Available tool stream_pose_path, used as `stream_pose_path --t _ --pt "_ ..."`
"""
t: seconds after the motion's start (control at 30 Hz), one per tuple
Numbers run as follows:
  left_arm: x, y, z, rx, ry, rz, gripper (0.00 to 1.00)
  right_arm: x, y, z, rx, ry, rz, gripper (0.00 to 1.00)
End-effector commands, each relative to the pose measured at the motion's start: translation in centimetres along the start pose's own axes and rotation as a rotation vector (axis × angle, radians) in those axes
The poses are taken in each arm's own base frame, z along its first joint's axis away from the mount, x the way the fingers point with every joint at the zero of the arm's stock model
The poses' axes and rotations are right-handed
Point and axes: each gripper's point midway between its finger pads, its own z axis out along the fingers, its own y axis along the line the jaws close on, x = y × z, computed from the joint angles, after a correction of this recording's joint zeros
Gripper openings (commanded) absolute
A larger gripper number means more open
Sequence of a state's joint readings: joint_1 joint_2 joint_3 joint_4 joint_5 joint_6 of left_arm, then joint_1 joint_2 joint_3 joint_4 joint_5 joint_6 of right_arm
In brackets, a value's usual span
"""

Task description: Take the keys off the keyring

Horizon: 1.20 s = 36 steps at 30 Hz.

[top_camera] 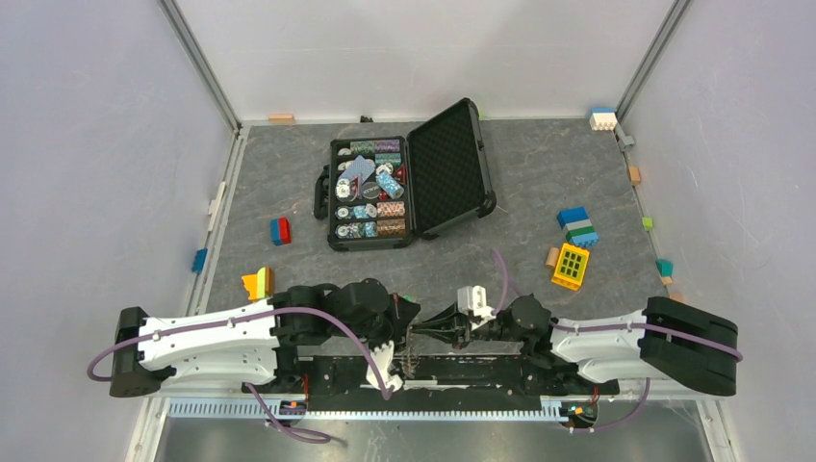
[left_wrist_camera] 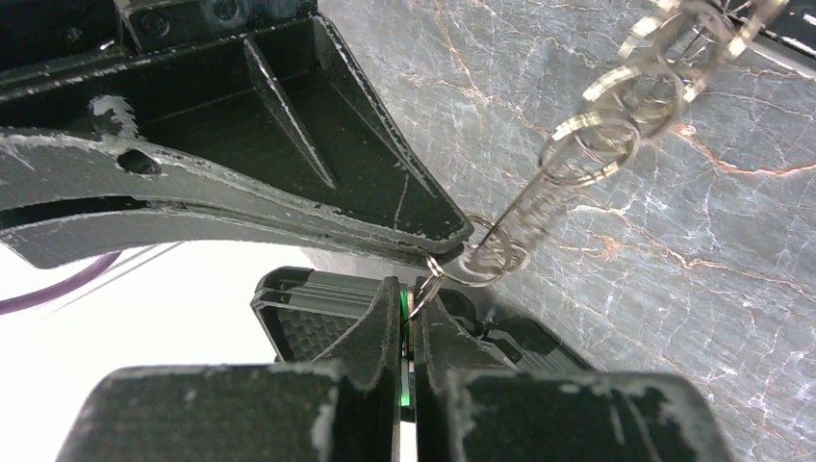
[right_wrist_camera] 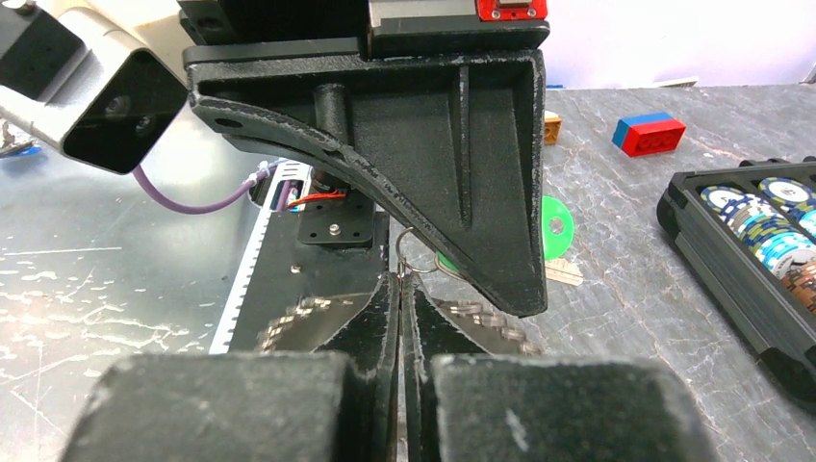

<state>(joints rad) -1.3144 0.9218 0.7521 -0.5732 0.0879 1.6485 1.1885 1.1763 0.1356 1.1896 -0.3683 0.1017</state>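
Note:
Well above the table's near edge, my two grippers meet tip to tip. My left gripper (top_camera: 404, 325) (left_wrist_camera: 410, 313) is shut on a key with a bright green tag (right_wrist_camera: 556, 225), whose green edge shows between the fingers. My right gripper (top_camera: 421, 332) (right_wrist_camera: 400, 281) is shut on the thin silver keyring (right_wrist_camera: 408, 252) right beside the left fingertips. A string of small silver rings (left_wrist_camera: 589, 149) runs away along the edge of a flat grey ring. The small rings round the rim of the flat grey ring (right_wrist_camera: 481, 320) hang blurred like saw teeth on either side of my right fingers and dangle below the grippers (top_camera: 409, 364).
An open black case (top_camera: 332, 197) of poker chips stands at the back centre, its lid (top_camera: 450, 166) raised to the right. Toy bricks lie about: red-blue (top_camera: 280, 230), orange-yellow (top_camera: 258, 283), a yellow grid block (top_camera: 571, 266) and a blue-green stack (top_camera: 577, 227).

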Motion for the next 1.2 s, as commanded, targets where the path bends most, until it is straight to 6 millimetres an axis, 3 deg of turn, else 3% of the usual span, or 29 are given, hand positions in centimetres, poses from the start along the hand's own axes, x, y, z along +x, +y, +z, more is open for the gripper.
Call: stream_pose_path --t 0.0,0.33,0.5,0.8,1.17 --pt "0.0 1.7 -0.5 -0.062 0.0 0.034 0.02 -3.3 -0.4 -0.4 0.037 -0.115 -0.039 0.0" --pt "0.0 1.8 -0.6 -0.066 0.001 0.032 0.02 -3.8 -2.4 -3.5 0.208 -0.175 -0.045 0.0" --pt "0.0 1.8 -0.5 -0.062 0.001 0.03 0.02 -2.6 -3.1 -5.3 0.283 -0.173 -0.03 0.0" --pt "0.0 1.7 -0.5 -0.061 0.003 0.031 0.02 0.1 -2.9 -5.2 0.263 -0.07 -0.029 0.0" --pt "0.2 1.8 -0.5 -0.062 0.015 0.025 0.02 0.5 -4.1 -6.0 0.337 -0.041 -0.049 0.0"
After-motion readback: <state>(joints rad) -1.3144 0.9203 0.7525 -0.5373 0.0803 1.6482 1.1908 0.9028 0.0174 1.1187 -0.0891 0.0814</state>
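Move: The right hand's shut fingers already pinch one of the small wire rings on the keyring's rim, and the big keyring disc hangs about 4 cm back from and 5 cm below this hand. The green key tag is some 5 cm ahead of it, 2 cm left, about level. From the left hand, which already grips the tag's ring, the tag is roughly 3 cm ahead, and the pinched small ring about 2 cm back and 2 cm right. Keeping its fingers shut on the small ring, the right hand pulls it about 4 cm to the right and up, away from the left fingers, then swings it roughly 3 cm forward, turning some 15 degrees clockwise and sinking again by about 1.5 cm. The left hand keeps its shut grip on the tag's ring and is drawn about 2 cm right and up with the pull, then settles roughly halfway back. ##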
